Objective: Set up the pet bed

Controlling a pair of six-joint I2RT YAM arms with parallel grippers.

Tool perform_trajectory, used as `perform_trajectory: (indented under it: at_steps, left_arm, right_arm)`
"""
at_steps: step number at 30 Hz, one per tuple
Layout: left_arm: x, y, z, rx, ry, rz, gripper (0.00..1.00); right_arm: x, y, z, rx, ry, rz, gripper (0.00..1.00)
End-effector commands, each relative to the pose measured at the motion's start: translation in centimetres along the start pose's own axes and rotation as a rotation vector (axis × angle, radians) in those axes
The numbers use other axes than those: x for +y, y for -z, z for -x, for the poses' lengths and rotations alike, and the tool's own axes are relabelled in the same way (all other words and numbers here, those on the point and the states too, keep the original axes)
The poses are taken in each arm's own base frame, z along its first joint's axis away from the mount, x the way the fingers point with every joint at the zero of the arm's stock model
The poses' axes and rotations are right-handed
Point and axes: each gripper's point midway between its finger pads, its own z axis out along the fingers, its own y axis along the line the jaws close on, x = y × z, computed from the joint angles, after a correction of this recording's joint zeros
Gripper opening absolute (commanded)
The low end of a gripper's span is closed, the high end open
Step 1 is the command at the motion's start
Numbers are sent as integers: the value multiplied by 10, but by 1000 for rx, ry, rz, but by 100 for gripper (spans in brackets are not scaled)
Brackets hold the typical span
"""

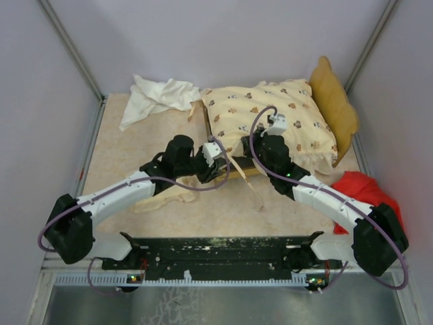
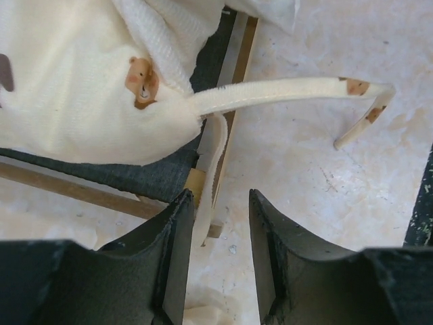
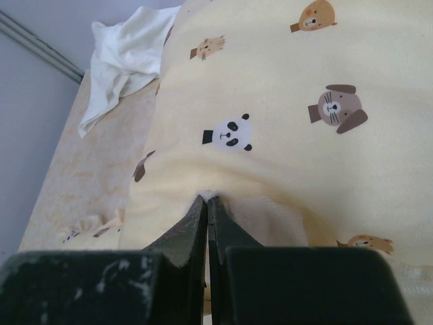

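Note:
The cream animal-print cushion (image 1: pixel 270 116) lies across the light wooden bed frame (image 1: pixel 211 132), covering most of it. My right gripper (image 3: pixel 208 198) is shut, its tips pinching a pucker of the cushion (image 3: pixel 284 101) at its near edge. My left gripper (image 2: pixel 220 196) stands open at the frame's near corner, above the tabletop. One cushion tie strap (image 2: pixel 208 183) hangs between its fingers, against the left one. Another strap (image 2: pixel 284 91) trails out over the table. The dark grey base (image 2: pixel 159 177) shows under the cushion (image 2: pixel 81 88). A crumpled cream cloth (image 1: pixel 162 196) lies on the table under my left arm.
A plain white cloth (image 1: pixel 157 98) is crumpled at the back left. A red cloth (image 1: pixel 362 189) lies by my right arm. The bed's wooden headboard stands in the back right corner. Walls close the table on three sides.

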Motion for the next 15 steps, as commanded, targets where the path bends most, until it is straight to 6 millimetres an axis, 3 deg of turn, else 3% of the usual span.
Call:
perform_trajectory:
  at_steps: [1, 5, 8, 15]
  left_arm:
    - [5, -15, -13, 37, -70, -15, 45]
    - [8, -21, -19, 62, -63, -9, 30]
    - [7, -18, 0, 16, -72, -21, 3]
    - [-12, 5, 68, -182, -17, -100, 0]
  right_arm:
    - [21, -3, 39, -101, -33, 56, 0]
    - [23, -3, 39, -97, -36, 65, 0]
    - [22, -3, 38, -96, -35, 62, 0]
    - [17, -2, 41, -110, -25, 44, 0]
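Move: The thin cream tie hangs just off the left fingertips, about 1 cm ahead, 2 cm right and 3 cm below. The bed frame's near-left corner is some 8 cm below the hand, 2 cm back and 1 cm left; the cushion's near corner lies about 5 cm ahead, 4 cm right and 3 cm below; the patterned tie, roughly 8 cm right, 5 cm back and 7 cm below. From the right hand, the thin tie is about 6 cm back, 6 cm left and 5 cm below. The left hand dips about 4 cm, shuts its fingers on the thin tie, then rises some 4 cm. ##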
